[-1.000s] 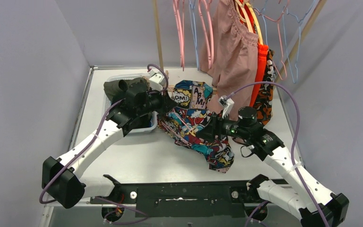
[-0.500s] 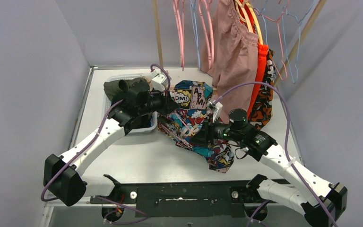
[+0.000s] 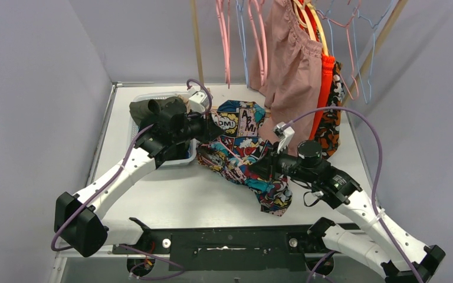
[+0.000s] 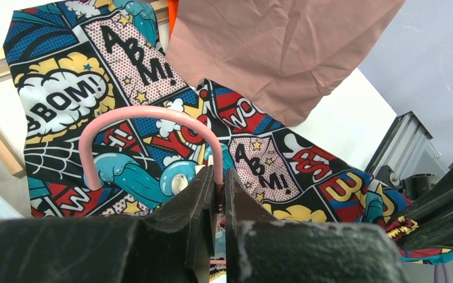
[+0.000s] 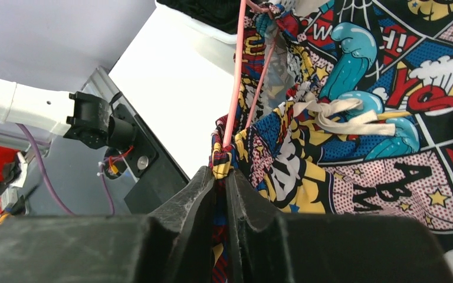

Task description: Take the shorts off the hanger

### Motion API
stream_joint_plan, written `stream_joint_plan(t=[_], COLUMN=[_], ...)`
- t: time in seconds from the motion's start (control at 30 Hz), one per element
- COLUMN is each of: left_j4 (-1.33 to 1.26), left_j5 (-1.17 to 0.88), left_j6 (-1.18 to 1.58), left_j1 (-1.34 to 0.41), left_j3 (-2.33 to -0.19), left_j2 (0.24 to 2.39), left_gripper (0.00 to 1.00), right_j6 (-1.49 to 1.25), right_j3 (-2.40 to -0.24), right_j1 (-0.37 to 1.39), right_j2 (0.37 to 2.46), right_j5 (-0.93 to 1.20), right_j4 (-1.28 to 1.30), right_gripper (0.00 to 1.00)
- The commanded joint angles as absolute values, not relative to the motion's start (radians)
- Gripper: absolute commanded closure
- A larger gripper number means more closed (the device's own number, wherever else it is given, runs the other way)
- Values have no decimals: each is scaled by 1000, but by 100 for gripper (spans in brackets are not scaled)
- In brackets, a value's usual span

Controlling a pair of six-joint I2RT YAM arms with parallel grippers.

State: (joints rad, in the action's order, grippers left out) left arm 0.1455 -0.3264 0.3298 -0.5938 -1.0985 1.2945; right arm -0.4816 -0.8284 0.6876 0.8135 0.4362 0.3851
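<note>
Multicolour comic-print shorts point(image 3: 245, 150) hang on a pink hanger point(image 4: 147, 115) low over the table's middle. My left gripper point(image 3: 207, 131) is shut on the hanger's hook stem point(image 4: 218, 171), left of the shorts point(image 4: 124, 88). Shut on the waistband point(image 5: 223, 162) of the shorts point(image 5: 354, 118), my right gripper point(image 3: 258, 168) pinches the fabric beside the hanger's pink wire point(image 5: 236, 76). Dusty pink shorts point(image 3: 289, 65), orange shorts point(image 3: 325, 82) and orange-black patterned shorts point(image 3: 332, 118) hang on the rack at the back right.
A white basket point(image 3: 184, 160) with dark and olive clothes point(image 3: 153, 107) stands on the table behind my left arm. Empty pink and blue hangers point(image 3: 239, 35) dangle from the wooden rack point(image 3: 197, 41). Grey walls close in both sides.
My right gripper has gone from open to shut on the waistband of the comic-print shorts after reaching left, then drawn back right a little. The left arm has stayed put.
</note>
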Motion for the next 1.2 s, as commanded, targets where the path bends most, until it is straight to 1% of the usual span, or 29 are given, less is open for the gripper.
stream_joint_plan(t=[0.0, 0.2, 0.27, 0.43, 0.57, 0.7, 0.8, 0.93, 1.17], left_j4=[64, 121, 139, 146, 129, 101, 66, 61, 73], left_j5=[-275, -174, -124, -47, -58, -100, -160, -208, -255], left_j6=[371, 362, 373, 434, 485, 530, 544, 540, 519], left_j1=[-589, -577, -571, -541, -512, -499, -499, -500, -505], left_j3=[-1153, -1173, -1183, -1195, -1200, -1200, -1191, -1170, -1112], left_j2=[1290, 1299, 1300, 1307, 1321, 1325, 1327, 1313, 1268], left_gripper=[100, 100, 100, 100, 100, 100, 100, 100, 100], right_j6=[-471, -483, -480, -496, -518, -539, -565, -626, -637], right_j3=[-866, -886, -903, -924, -924, -895, -864, -822, -854], right_j1=[683, 683, 683, 683, 682, 683, 682, 681, 660], right_j2=[763, 707, 686, 621, 605, 610, 635, 701, 867], right_j5=[395, 307, 322, 360, 308, 236, 159, -12, -78], right_j4=[411, 513, 554, 609, 673, 674, 615, 524, 392], right_gripper=[97, 98, 100, 100, 100, 100, 98, 98, 98])
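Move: Between the two hands hangs the pink hanger, its hook pinched by the left fingers; its middle is some 7 cm ahead and 8 cm left of the right hand, about 2 cm below, and roughly 6 cm back, 2 cm right and 4 cm below the left hand. The printed shorts' middle lies about 5 cm ahead, 3 cm left and 10 cm below the right hand, which pinches their waistband at the hanger's end. The basket is around 20 cm left of the left hand, level with it, 12 cm lower. Keeping its pinch on the waistband, the right hand draws the cloth about 5 cm right and slightly back and up, away from the hanger, then swings some 7 cm forward and as far down, turning clockwise. The left hand keeps the hook and carries the hanger about 5 cm forward and 4 cm left, twisting counter-clockwise, then eases back a little. ##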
